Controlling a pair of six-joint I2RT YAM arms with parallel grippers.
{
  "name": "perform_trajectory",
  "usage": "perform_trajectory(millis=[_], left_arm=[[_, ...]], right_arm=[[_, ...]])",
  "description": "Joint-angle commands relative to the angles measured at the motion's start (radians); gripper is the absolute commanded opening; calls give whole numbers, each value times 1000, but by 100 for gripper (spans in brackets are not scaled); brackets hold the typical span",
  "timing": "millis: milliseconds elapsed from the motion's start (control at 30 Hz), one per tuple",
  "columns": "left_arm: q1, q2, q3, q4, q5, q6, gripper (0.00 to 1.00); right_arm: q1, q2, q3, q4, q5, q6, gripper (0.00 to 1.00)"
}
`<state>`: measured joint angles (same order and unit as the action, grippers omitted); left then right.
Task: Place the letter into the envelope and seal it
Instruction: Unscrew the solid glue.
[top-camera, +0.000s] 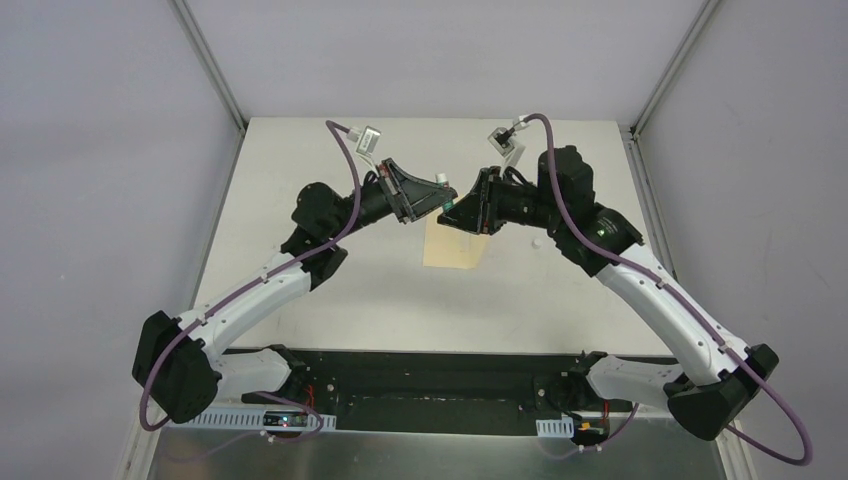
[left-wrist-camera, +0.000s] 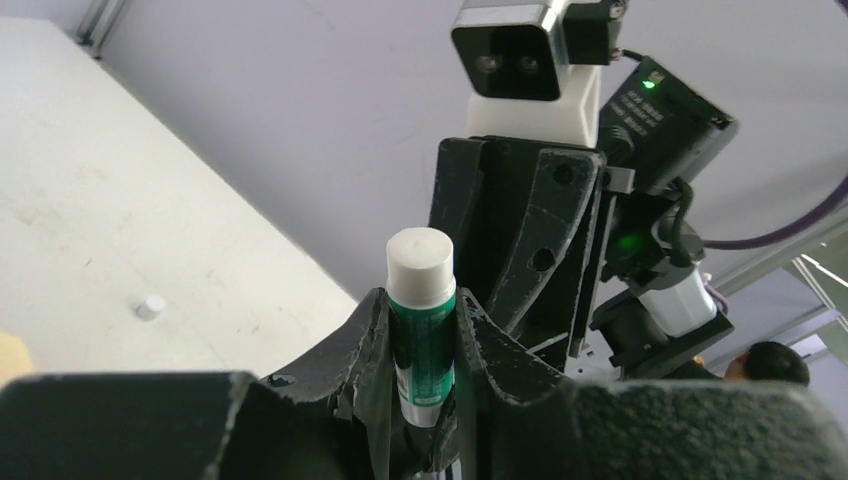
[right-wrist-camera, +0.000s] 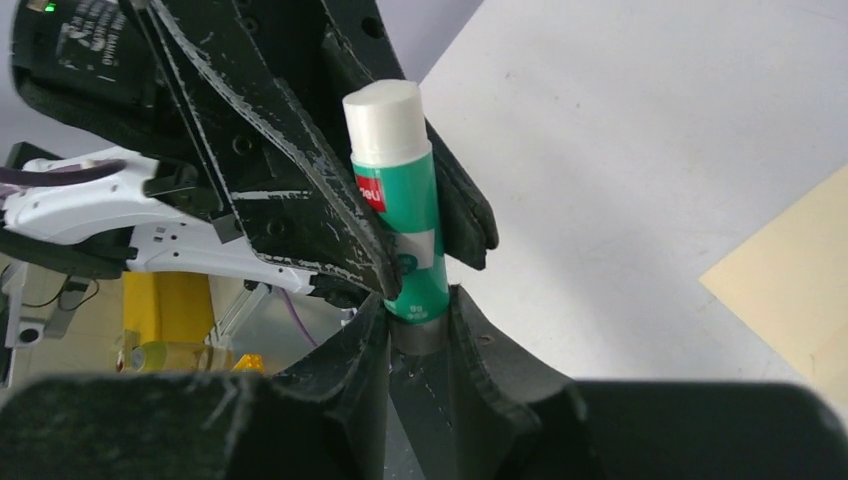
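A green glue stick (left-wrist-camera: 424, 335) with a white top is held in the air between both arms. My left gripper (left-wrist-camera: 422, 298) is shut on its green body. My right gripper (right-wrist-camera: 415, 300) is shut on the stick's grey bottom end (right-wrist-camera: 420, 330), facing the left gripper. In the top view the glue stick (top-camera: 447, 204) hangs above the far end of the tan envelope (top-camera: 455, 248), which lies flat on the table; one corner of the envelope (right-wrist-camera: 790, 280) shows in the right wrist view. The letter is not in view as a separate sheet.
A small white cap (top-camera: 538, 243) lies on the table right of the envelope, under the right arm; the same cap (left-wrist-camera: 150, 306) shows in the left wrist view. Grey walls stand round the white table (top-camera: 300, 150).
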<state>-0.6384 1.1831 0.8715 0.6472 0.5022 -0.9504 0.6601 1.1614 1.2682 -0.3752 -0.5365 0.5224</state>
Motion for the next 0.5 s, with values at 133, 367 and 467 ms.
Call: perform_trajectory(millis=[133,367,467], left_arm=[[-2,-39,108,-298,-151,111,0],[-3,-11,206,-568,-344,58,0],[-3,11,244,-627,-372,32,0]], right_arm=[[45,-52,97,-94,324,-78,51],[232,-45,128,-175,735,-216,64],[278,-28,131,-178,859,-267,64]])
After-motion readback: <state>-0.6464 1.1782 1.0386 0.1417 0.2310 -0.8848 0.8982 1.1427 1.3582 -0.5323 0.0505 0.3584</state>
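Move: Both hands still hold the glue stick upright between them: its middle is in the left fingers and about 4 cm above and 1 cm ahead of the right fingers, which have its foot. From the left hand, the envelope lies roughly 14 cm ahead, 4 cm to the right and some 30 cm below. The small white cap on the table, at the same depth, stands about 11 cm ahead and 23 cm to the right. The right fingers open wide and let go of the glue stick's foot; that hand slips about 2 cm forward and to its right, then eases back a little, turning clockwise some 15 degrees and pointing farther down. The left hand keeps its grip round the middle and carries the stick about 4.5 cm forward and 3 cm down towards the envelope, drifting slightly left as it turns counter-clockwise some 15 degrees and its fingers tip downward. ##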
